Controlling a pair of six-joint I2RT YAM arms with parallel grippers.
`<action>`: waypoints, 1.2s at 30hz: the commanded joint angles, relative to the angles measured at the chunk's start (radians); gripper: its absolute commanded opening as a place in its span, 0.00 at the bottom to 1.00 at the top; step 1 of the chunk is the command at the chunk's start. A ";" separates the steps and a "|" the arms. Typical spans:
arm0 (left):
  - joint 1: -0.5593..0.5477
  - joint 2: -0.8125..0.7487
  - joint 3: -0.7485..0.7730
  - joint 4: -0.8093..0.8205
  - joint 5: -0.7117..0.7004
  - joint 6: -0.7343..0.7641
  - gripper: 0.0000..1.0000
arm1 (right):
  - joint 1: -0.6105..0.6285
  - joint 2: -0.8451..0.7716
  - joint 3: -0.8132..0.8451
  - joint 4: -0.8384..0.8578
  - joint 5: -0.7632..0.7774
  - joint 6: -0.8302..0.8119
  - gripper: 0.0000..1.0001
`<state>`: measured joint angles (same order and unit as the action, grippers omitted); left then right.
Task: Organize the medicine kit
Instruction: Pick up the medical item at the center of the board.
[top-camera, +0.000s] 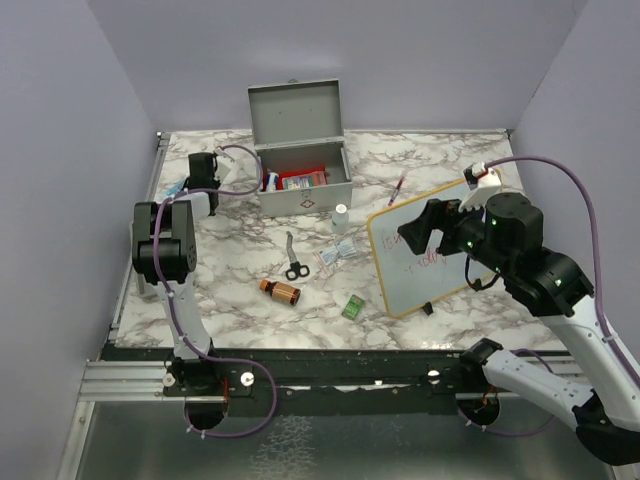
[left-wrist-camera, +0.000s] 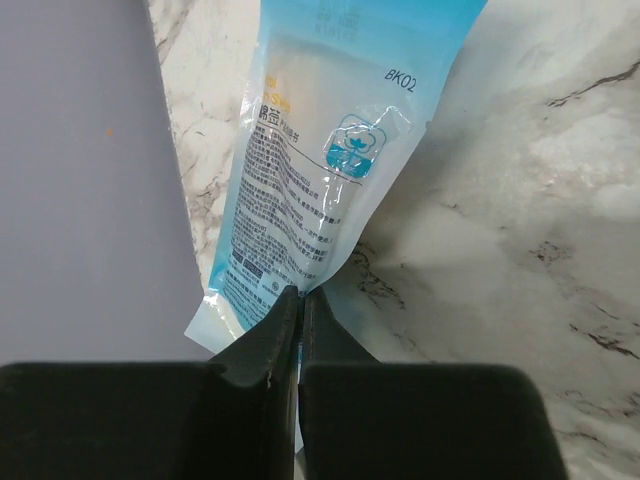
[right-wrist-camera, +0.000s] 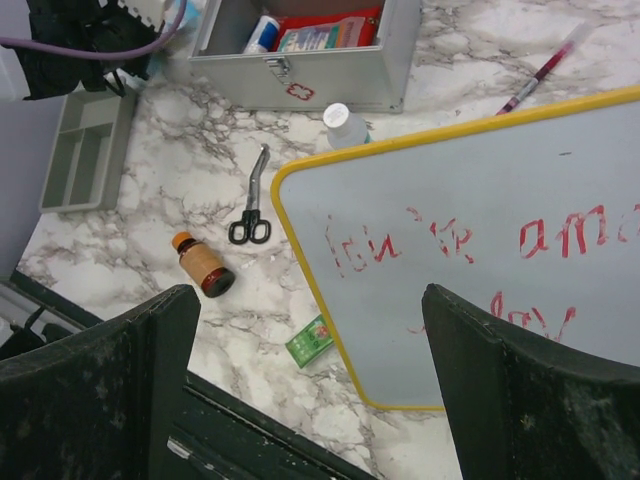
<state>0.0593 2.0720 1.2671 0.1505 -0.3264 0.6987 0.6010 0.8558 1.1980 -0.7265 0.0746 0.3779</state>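
The medicine kit is a grey metal box at the back of the marble table, lid up, with red and white items inside; it also shows in the right wrist view. Left of the kit, by the wall, my left gripper is shut on the lower end of a blue-and-white printed sachet, which is held just off the marble. My right gripper hangs open and empty above the left edge of the whiteboard.
Loose on the table are scissors, a brown bottle, a green packet, a small white bottle, flat sachets and a red pen. A shallow grey divided tray lies by the left wall.
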 joint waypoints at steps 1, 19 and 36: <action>-0.037 -0.139 -0.019 -0.053 0.001 -0.090 0.00 | 0.003 -0.041 -0.043 0.017 -0.034 0.058 0.99; -0.260 -0.459 -0.004 -0.356 0.073 -0.253 0.00 | 0.002 -0.063 -0.100 0.073 -0.145 0.134 0.99; -0.522 -0.400 0.065 -0.268 0.440 -0.115 0.00 | 0.002 -0.036 -0.056 0.082 -0.174 0.147 0.99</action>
<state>-0.3977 1.5997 1.2751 -0.1566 0.0307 0.5049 0.6010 0.8234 1.1069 -0.6666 -0.0696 0.5129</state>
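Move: The left hand already pinches the blue packet low at the table. The open medicine kit it goes to lies about 34 cm to its right, roughly level with it in reach, its middle 4 cm higher. The white bottle stands some 43 cm right and 7 cm back, the scissors about 31 cm right and 16 cm back. From the idle right hand the kit is about 28 cm ahead, 32 cm left and 26 cm below. Left hand carries the pinched blue packet about 30 cm right and 15 up to the kit, turning clockwise. ##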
